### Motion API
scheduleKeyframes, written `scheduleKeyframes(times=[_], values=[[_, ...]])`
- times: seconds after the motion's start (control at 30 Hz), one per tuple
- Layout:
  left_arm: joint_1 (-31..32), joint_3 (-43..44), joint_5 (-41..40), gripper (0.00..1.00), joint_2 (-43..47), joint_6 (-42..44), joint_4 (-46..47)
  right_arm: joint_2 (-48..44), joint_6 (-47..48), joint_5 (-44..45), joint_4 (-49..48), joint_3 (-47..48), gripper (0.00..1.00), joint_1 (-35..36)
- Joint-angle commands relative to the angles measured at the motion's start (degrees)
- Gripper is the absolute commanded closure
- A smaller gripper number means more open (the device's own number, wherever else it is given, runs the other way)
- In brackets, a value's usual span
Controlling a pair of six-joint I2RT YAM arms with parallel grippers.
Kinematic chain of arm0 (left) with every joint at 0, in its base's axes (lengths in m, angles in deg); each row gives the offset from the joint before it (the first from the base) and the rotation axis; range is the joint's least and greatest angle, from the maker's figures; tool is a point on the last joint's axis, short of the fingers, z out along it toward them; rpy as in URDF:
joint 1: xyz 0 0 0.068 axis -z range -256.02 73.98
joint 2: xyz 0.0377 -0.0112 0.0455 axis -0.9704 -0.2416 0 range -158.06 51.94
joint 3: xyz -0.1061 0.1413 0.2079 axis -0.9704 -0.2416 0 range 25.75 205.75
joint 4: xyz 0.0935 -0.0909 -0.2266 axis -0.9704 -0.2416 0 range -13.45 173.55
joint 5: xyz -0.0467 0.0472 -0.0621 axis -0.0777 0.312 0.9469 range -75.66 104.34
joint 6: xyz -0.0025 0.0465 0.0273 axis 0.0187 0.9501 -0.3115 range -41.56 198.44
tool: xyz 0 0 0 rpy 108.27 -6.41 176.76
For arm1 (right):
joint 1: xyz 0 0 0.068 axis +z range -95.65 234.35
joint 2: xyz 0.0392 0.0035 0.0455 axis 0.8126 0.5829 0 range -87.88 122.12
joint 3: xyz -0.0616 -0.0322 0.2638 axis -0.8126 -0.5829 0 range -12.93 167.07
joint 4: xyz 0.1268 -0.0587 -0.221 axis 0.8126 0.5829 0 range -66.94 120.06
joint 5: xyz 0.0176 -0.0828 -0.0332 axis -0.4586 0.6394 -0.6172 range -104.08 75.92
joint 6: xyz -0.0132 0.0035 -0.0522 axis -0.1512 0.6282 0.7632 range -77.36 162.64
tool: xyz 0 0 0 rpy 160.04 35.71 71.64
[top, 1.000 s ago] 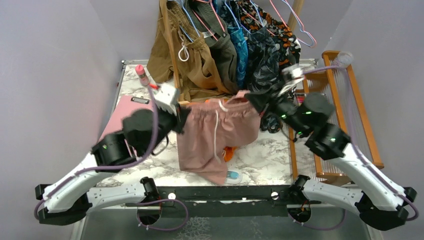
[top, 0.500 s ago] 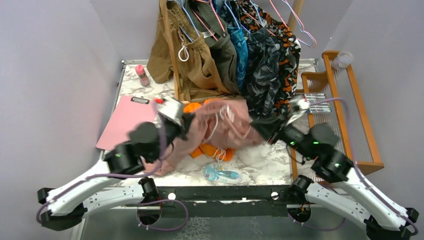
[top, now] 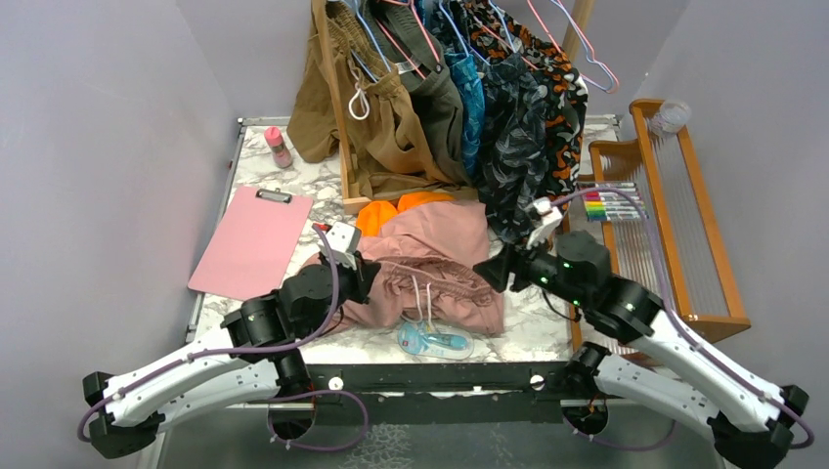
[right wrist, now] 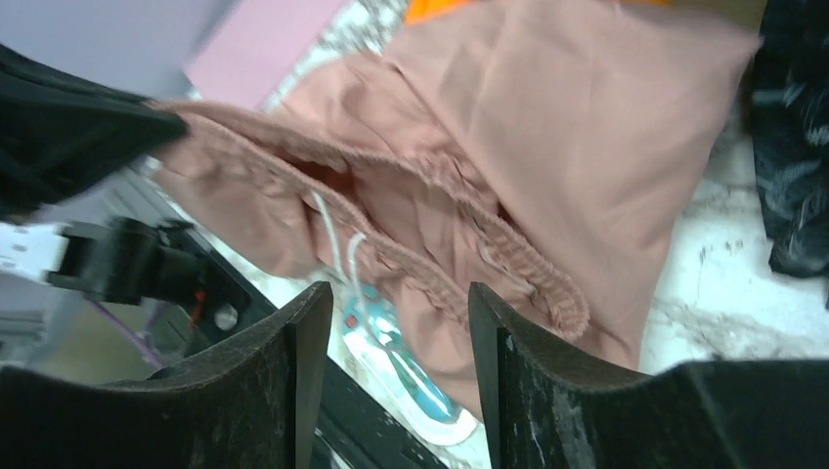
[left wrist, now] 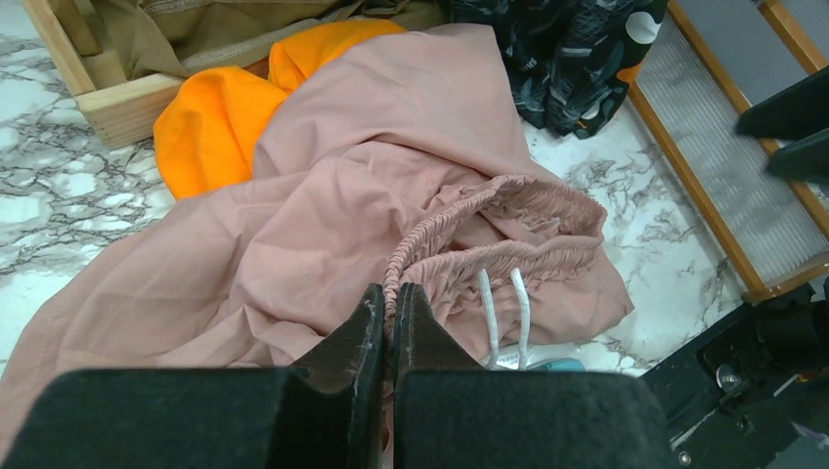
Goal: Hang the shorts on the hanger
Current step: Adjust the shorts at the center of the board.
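The dusty pink shorts (top: 430, 269) lie crumpled on the marble table, with the gathered waistband and white drawstring (left wrist: 501, 313) toward the near edge. My left gripper (top: 364, 278) is shut on the waistband's left end (left wrist: 391, 293). My right gripper (top: 489, 272) is open and empty, and it hovers just off the waistband's right end (right wrist: 401, 303). A thin light blue wire hanger (top: 374, 44) shows among the clothes on the rack at the back, far from both grippers.
Orange shorts (top: 391, 210) lie under the pink shorts' far edge. Brown shorts (top: 381, 127) and dark patterned clothes (top: 518, 117) hang on the rack. A pink clipboard (top: 249, 244) lies left. A teal-and-white item (top: 435, 340) lies near the front. A wooden tray with markers (top: 611, 203) stands right.
The shorts were held up spread between both grippers and have come down onto the table. My right gripper has let go and opened. Both arms moved nearer and lower.
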Motion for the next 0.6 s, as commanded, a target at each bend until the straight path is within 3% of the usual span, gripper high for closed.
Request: scheduleKeyframes(times=[0.0, 0.23, 0.57], values=[[0.03, 2.46, -2.06, 1.00, -2.19, -1.29, 0.04, 5.40, -0.19, 2.10, 4.61, -2.71, 0.42, 0.13], [0.03, 2.16, -2.05, 1.00, -1.09, -3.19, -1.66, 7.64, -8.87, 11.69, 1.84, -8.94, 0.40, 0.04], [-0.01, 1.55, -0.76, 1.00, -1.58, -4.53, -3.84, 19.39, -11.94, 13.23, -7.54, -12.21, 0.39, -2.34]])
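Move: The right end of the pink shorts' waistband lies about 6 cm ahead of the right gripper, neither left nor right of it, and roughly 18 cm below. From that end, the white drawstring is some 13 cm to the left and 3 cm nearer; the blue packet is 11 cm left and 10 cm nearer; the patterned shorts' hem is 12 cm beyond and 5 cm right. From the left gripper, the waistband's right end is about 20 cm right, 5 cm ahead and 15 cm lower. Drop the open right gripper about 15 cm towards the right end of the pink waistband, easing slightly forward and right late in the descent. Tip its fingers some 25 degrees steeper and swing them clockwise on the way, keeping them open. Hold the left gripper still, shut on the waistband's other side. ##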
